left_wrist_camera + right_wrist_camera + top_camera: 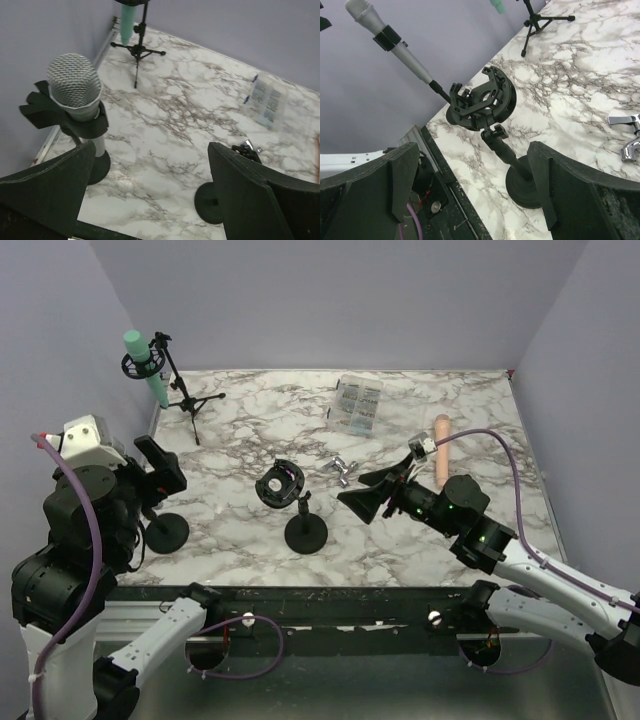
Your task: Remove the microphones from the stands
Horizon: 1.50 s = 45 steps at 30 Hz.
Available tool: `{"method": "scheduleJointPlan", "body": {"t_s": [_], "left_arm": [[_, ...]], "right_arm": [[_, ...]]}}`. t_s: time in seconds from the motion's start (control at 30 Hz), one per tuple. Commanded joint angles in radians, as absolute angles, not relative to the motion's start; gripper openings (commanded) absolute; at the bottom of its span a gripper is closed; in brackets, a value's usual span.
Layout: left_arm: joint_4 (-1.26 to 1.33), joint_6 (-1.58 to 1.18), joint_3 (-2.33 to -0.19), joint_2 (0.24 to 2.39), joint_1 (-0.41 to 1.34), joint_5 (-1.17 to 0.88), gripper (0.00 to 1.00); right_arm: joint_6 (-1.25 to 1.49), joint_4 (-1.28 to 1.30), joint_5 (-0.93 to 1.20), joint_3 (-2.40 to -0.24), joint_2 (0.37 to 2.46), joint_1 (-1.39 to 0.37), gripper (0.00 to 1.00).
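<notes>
A silver mesh-headed microphone [75, 90] stands tilted in a black clip on a round-based stand [98, 167], [165, 532]. It also shows in the right wrist view [385, 37]. My left gripper [150, 200], [160, 478] is open and empty. It hangs just right of and above the microphone and hides it in the top view. A green microphone [145, 365] sits in a shock mount on a tripod stand [190, 405] at the far left. My right gripper [470, 195], [365, 492] is open and empty, facing an empty shock mount [482, 100] on a second round stand [305, 533].
A beige microphone [441, 450] lies on the marble table at the right. A clear plastic box [355, 402] lies at the back. A small metal fitting [342, 470] lies near the middle. Walls stand close on the left, back and right.
</notes>
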State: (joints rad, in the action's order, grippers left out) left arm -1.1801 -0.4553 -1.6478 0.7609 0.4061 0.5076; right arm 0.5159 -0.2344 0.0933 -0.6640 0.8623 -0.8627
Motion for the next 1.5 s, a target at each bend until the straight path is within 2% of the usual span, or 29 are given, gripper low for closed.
{"method": "scheduleJointPlan", "body": {"t_s": [0.0,0.13,0.27,0.5,0.8,0.93,1.17,1.27,1.47], "left_arm": [[-1.2,-0.412,-1.615,0.742,0.408,0.781,0.99],[-1.198,-0.427,-1.582,0.769,0.404,0.92,0.98],[-1.12,-0.376,-1.533,0.803,0.37,0.922,0.99],[-0.881,-0.263,-1.375,0.805,0.139,0.815,0.98],[-0.742,-0.195,-1.286,0.818,0.114,0.809,0.86],[-0.678,-0.158,-1.231,0.811,0.102,0.835,0.85],[-0.616,-0.143,-1.192,0.803,0.092,0.839,0.68],[-0.612,-0.138,-1.197,0.81,0.092,0.835,0.55],[-0.61,-0.138,-1.207,0.814,0.092,0.803,0.41]], "right_arm": [[0.509,-0.218,0.058,-0.643,0.825,-0.865,1.0],[0.503,-0.199,0.025,-0.639,0.813,-0.866,1.0],[0.504,-0.198,0.006,-0.628,0.811,-0.865,1.0],[0.511,-0.193,0.005,-0.628,0.825,-0.866,1.0],[0.52,-0.201,-0.019,-0.635,0.878,-0.865,1.0],[0.528,-0.209,-0.013,-0.64,0.902,-0.866,1.0],[0.531,-0.214,-0.006,-0.65,0.935,-0.866,1.0],[0.531,-0.211,-0.007,-0.656,0.944,-0.866,1.0],[0.531,-0.208,-0.015,-0.663,0.958,-0.865,1.0]]}}
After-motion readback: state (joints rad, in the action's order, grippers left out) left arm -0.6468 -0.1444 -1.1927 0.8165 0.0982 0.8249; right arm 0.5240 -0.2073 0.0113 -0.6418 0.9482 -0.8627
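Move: The microphone stands upright in its stand, about 8 cm ahead of my left hand and 11 cm to its left, its middle some 10 cm lower. The empty black holder is about 7 cm ahead of my left hand, 22 cm to its right and 22 cm lower; the tripod with the green rod stands some 42 cm ahead, 13 cm left. From my right hand the microphone is about 46 cm to the left, 4 cm farther out, near its height. I swing my left hand left to the microphone, then reach forward and sink, roughly 10 cm left, 7 forward and 6 down, turning the wrist about 30 degrees counter-clockwise and rolling its left side up. As I arrive I close the fingers from wide open to about half, bringing the pads around the microphone just under its mesh head. My open right hand sinks about 5 cm, easing a little forward, touching nothing. ##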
